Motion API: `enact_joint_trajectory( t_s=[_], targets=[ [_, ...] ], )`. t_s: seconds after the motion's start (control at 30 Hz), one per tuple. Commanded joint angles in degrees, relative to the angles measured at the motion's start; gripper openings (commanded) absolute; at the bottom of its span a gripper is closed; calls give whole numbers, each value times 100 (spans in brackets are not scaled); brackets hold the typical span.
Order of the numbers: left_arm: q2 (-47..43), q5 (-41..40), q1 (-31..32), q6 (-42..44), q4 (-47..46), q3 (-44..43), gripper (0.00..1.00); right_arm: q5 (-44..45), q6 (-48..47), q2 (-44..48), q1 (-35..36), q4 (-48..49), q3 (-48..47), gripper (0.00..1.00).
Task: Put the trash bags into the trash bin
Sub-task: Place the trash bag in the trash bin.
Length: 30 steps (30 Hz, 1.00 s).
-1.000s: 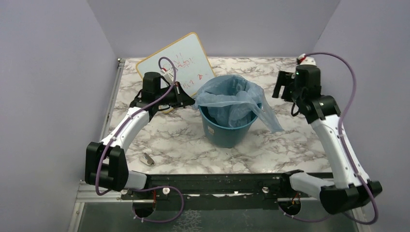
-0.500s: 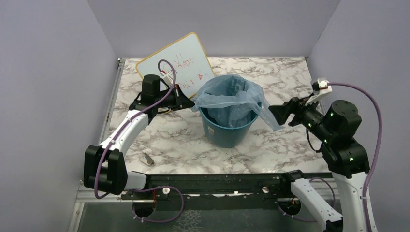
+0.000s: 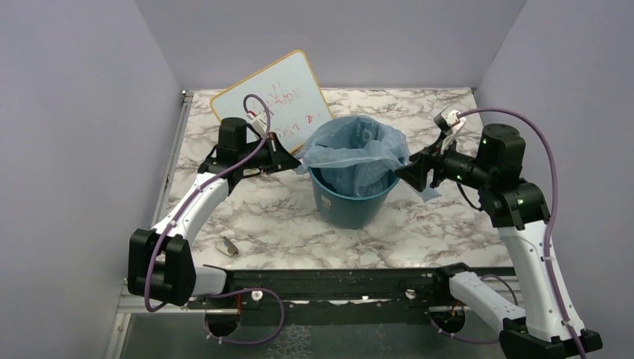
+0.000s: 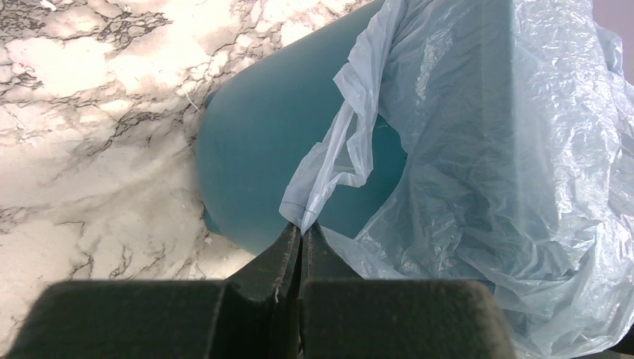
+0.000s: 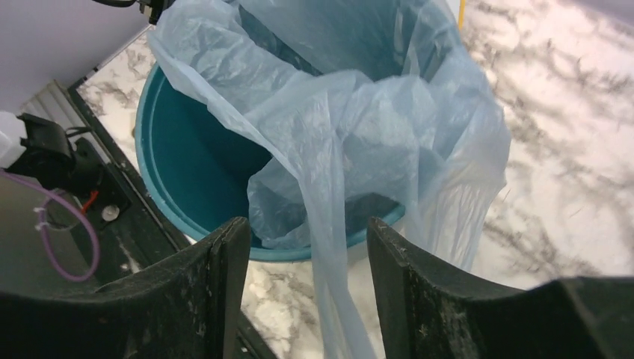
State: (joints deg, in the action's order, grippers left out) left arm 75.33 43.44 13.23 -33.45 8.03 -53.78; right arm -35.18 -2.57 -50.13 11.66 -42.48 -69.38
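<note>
The teal trash bin (image 3: 350, 209) stands mid-table with the pale-blue trash bag (image 3: 351, 153) draped in and over its mouth. My left gripper (image 3: 297, 160) is shut on the bag's left edge (image 4: 329, 168) just outside the bin wall (image 4: 262, 149). A strand of the bag (image 5: 329, 284) hangs down over the bin's right rim (image 5: 329, 250), and my right gripper (image 5: 308, 247) stands open around that strand, fingers (image 5: 224, 284) apart from it on both sides. From above, the right gripper (image 3: 413, 171) sits at the bin's right side.
A whiteboard (image 3: 273, 101) with red writing leans behind the left arm. A small grey object (image 3: 228, 245) lies near the front left of the marble table (image 3: 262, 217). Walls close in left, right and behind.
The right arm swung up and over from the back right corner to the bin's right side, bringing its open fingers around the hanging bag strand while narrowing. The left gripper kept its hold.
</note>
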Motion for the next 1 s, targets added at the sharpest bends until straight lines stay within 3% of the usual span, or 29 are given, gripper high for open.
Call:
enact_joint_trajectory(
  t_s=[0.0,0.37,0.7,0.87,0.97],
  targets=[
    [-143,77,-23,67,-16,69,0,-435,-1030,-223,14,94,-397,61],
    [-66,75,-23,155,137,-27,0,-734,-2273,-545,107,390,-469,54],
    [-30,77,-23,128,128,-157,0,-534,-2507,-830,501,587,-612,46],
    [-41,43,-18,133,134,-187,0,-239,-2685,-989,926,542,-681,32],
    [-29,71,-23,122,136,-199,0,-209,-2815,-946,1101,449,-663,12]
  ],
)
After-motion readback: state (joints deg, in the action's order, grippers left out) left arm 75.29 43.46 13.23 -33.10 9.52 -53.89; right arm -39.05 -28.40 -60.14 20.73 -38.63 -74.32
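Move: The stretch of trash-bag edge that the right fingers go for crosses the bin mouth about 5 cm to their left and 2 cm ahead, roughly level. The trash bin's middle lies some 11 cm left, 5 cm ahead and 20 cm below; the bag's held corner is about 24 cm left, 6 cm ahead and 9 cm lower. From the left hand, the stretch lies roughly 18 cm right, 4 cm back and 9 cm higher. The right fingers, at first well open around the bag's strand, close until they pinch its edge over the bin mouth. To get there the hand first eases forward a couple of cm and slightly up, then slides left, about 5 cm sideways in all, rolling some 30 degrees counter-clockwise as seen from behind the hand. The left hand keeps its shut grip on the opposite corner. ##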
